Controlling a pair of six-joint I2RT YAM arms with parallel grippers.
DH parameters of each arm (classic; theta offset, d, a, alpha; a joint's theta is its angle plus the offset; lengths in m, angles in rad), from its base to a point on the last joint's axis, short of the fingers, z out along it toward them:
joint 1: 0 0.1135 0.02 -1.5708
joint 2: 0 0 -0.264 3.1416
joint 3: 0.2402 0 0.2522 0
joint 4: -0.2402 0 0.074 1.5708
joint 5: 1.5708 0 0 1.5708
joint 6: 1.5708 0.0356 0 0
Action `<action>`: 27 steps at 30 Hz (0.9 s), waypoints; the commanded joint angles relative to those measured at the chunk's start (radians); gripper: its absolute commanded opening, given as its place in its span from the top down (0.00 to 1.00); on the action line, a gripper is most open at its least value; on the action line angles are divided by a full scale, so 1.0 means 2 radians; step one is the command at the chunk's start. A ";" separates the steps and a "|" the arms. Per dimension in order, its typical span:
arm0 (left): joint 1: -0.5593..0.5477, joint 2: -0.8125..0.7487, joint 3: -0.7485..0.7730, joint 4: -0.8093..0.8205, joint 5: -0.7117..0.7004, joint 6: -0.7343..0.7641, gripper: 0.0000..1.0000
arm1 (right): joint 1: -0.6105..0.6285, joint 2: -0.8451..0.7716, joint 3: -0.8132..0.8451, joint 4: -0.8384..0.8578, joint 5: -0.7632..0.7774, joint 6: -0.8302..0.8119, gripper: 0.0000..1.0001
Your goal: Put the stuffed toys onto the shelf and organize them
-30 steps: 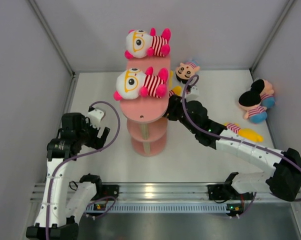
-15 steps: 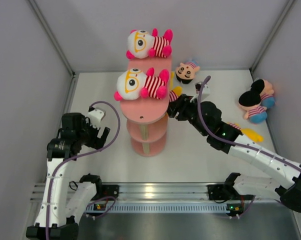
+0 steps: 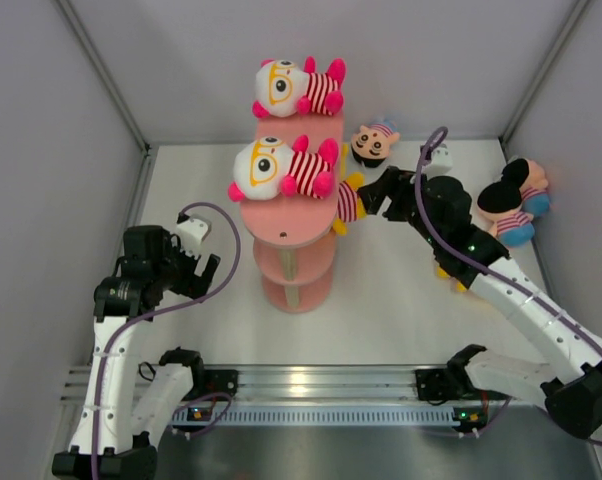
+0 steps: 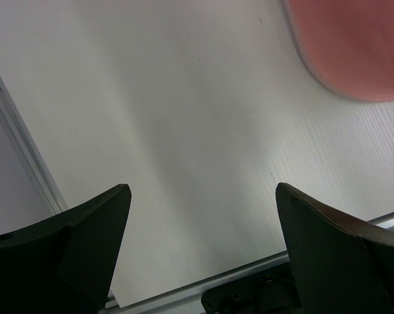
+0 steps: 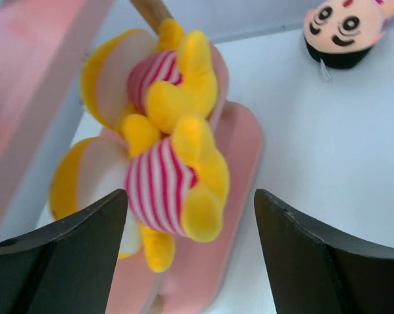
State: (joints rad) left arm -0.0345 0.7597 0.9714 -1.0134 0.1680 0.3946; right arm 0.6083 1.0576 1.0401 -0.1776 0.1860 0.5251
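The salmon-pink shelf (image 3: 281, 225) stands mid-table. Two white-faced toys with orange glasses lie on its top tier, one at the back (image 3: 296, 88) and one at the front (image 3: 281, 168). Two yellow bears in striped shirts (image 5: 171, 176) lie on the middle tier (image 5: 239, 140), their ends poking out to the right (image 3: 347, 200). My right gripper (image 3: 378, 190) is open and empty just right of them; in the right wrist view (image 5: 190, 196) the near bear sits between its spread fingers, untouched. My left gripper (image 3: 196, 270) is open and empty left of the shelf, over bare table (image 4: 202, 188).
A black-haired doll (image 3: 373, 143) lies on the table behind the right gripper and shows in the right wrist view (image 5: 344, 29). Black-haired dolls (image 3: 516, 200) lie by the right wall. A bit of yellow toy (image 3: 448, 275) shows under the right arm. A shelf tier edge (image 4: 354, 52) shows in the left wrist view.
My right gripper has pulled back to the right, out from under the top tier. A yellow bear now shows at the middle tier's edge. The left arm has not moved.
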 commanded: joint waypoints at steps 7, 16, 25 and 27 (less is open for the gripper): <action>0.002 -0.002 -0.003 0.018 0.006 -0.003 0.01 | -0.038 0.058 -0.031 0.102 -0.171 0.010 0.25; 0.002 -0.002 -0.004 0.019 0.006 -0.003 0.01 | -0.039 0.056 -0.077 0.139 -0.152 0.105 0.92; 0.002 0.001 -0.003 0.018 0.010 -0.003 0.01 | 0.055 0.013 -0.116 0.196 0.013 0.191 1.00; 0.002 0.000 -0.003 0.019 0.010 -0.003 0.01 | 0.075 0.015 -0.123 0.216 0.037 0.208 1.00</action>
State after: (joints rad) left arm -0.0338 0.7601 0.9710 -1.0134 0.1711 0.3943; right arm 0.7078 1.1107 0.8085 0.1177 0.1112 0.8436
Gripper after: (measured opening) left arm 0.984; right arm 0.047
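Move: The yellow toy I'm going for lies on the shelf board under the top, its middle roughly 9 cm to my right hand's left, 3 cm ahead and 8 cm below, with its legs towards me. Another yellow toy lies about 9 cm farther out beyond it on the same board. The nearer pink toy sits on the shelf top, about 15 cm left, 3 cm ahead and 7 cm higher. From my left hand, the target is some 27 cm right, 14 cm ahead and 4 cm up. I sink my open right hand about 6 cm, then slide it some 4 cm left to the nearer yellow toy's leg end. There I shut the fingers, pinching yellow plush. Keeping that pinch, I ease back 3 cm and farther left 2 cm, rising slightly, while the wrist rolls some 15 degrees, left side up. ##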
